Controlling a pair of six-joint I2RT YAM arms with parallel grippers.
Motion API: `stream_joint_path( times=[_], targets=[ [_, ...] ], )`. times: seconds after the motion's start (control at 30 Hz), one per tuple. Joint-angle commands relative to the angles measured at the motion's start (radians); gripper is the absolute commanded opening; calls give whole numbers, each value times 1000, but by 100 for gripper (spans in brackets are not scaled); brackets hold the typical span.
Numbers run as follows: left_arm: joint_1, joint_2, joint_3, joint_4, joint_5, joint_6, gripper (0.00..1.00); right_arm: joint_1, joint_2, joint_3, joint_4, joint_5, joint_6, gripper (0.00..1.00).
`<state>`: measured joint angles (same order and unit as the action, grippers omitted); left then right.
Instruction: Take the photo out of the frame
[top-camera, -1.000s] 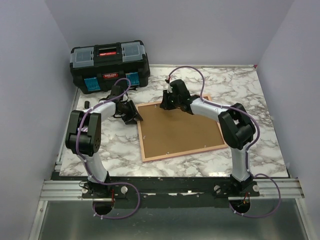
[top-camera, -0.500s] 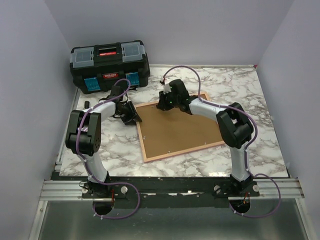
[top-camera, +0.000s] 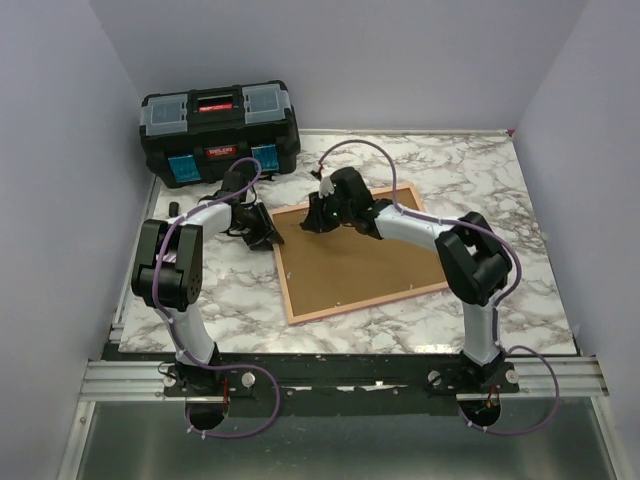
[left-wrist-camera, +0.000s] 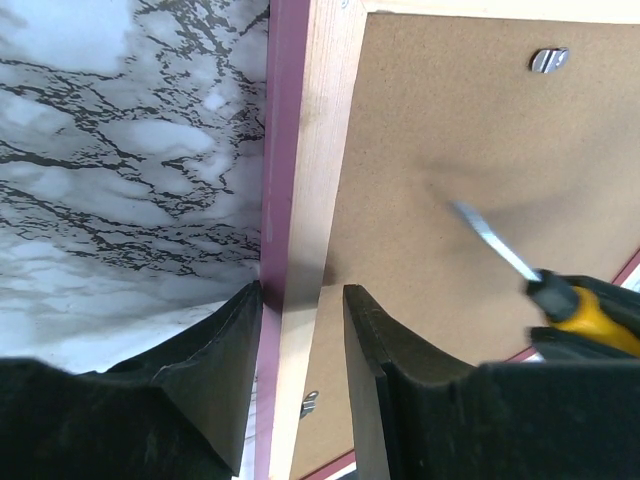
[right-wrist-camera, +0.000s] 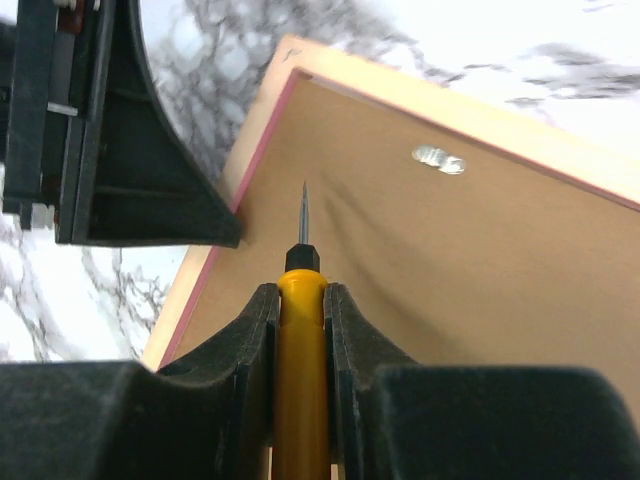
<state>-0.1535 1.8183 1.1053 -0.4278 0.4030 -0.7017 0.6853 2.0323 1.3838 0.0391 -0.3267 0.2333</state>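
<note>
The pink frame (top-camera: 362, 303) lies face down on the marble table, its brown backing board (top-camera: 350, 258) up. The photo is hidden under that board. My left gripper (top-camera: 268, 236) sits at the frame's left far corner. In the left wrist view its jaws (left-wrist-camera: 303, 292) are closed across the frame's rail (left-wrist-camera: 300, 180), one finger on the pink outer side and one on the board side. My right gripper (right-wrist-camera: 300, 292) is shut on a yellow screwdriver (right-wrist-camera: 300, 340), and the screwdriver's blade (left-wrist-camera: 490, 240) hovers over the board near that corner.
A black toolbox (top-camera: 218, 130) stands at the back left, just behind my left arm. Small metal turn clips (left-wrist-camera: 548, 60) (right-wrist-camera: 438, 158) sit on the board near the frame's rails. Purple walls close in the table's left, back and right sides.
My right gripper has moved left along the frame's far side with the screwdriver, towards the left gripper. The left gripper has barely moved.
</note>
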Motion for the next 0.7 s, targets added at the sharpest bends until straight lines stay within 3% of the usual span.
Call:
stream_joint_path(
  times=[0.0,0.33,0.67],
  targets=[
    [-11,-36,23,22,12,7,39,-6,-128,-24,-31,215,95,1],
    [-13,-69,24,5,-2,29,66,-7,-286,-189,-91,307,138,1],
    [-68,-57,43,-56,-87,80,71,-8,-492,-337,-115,308,205,1]
  ],
)
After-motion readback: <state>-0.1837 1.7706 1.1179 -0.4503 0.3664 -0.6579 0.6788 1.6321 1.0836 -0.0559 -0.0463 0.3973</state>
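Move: The left hand's fingers straddle the photo frame's left rim, its middle right at the hand point. The frame's middle lies about 18 cm right and 3 cm back of that hand. From the right hand, which holds the screwdriver, the frame's middle is some 10 cm right, 6 cm back and 6 cm below, and the far clip about 3 cm ahead, 2 cm left and 6 cm down. Right hand lifts the screwdriver, then swings some 8 cm right and back; left opens, rising off the rim. ##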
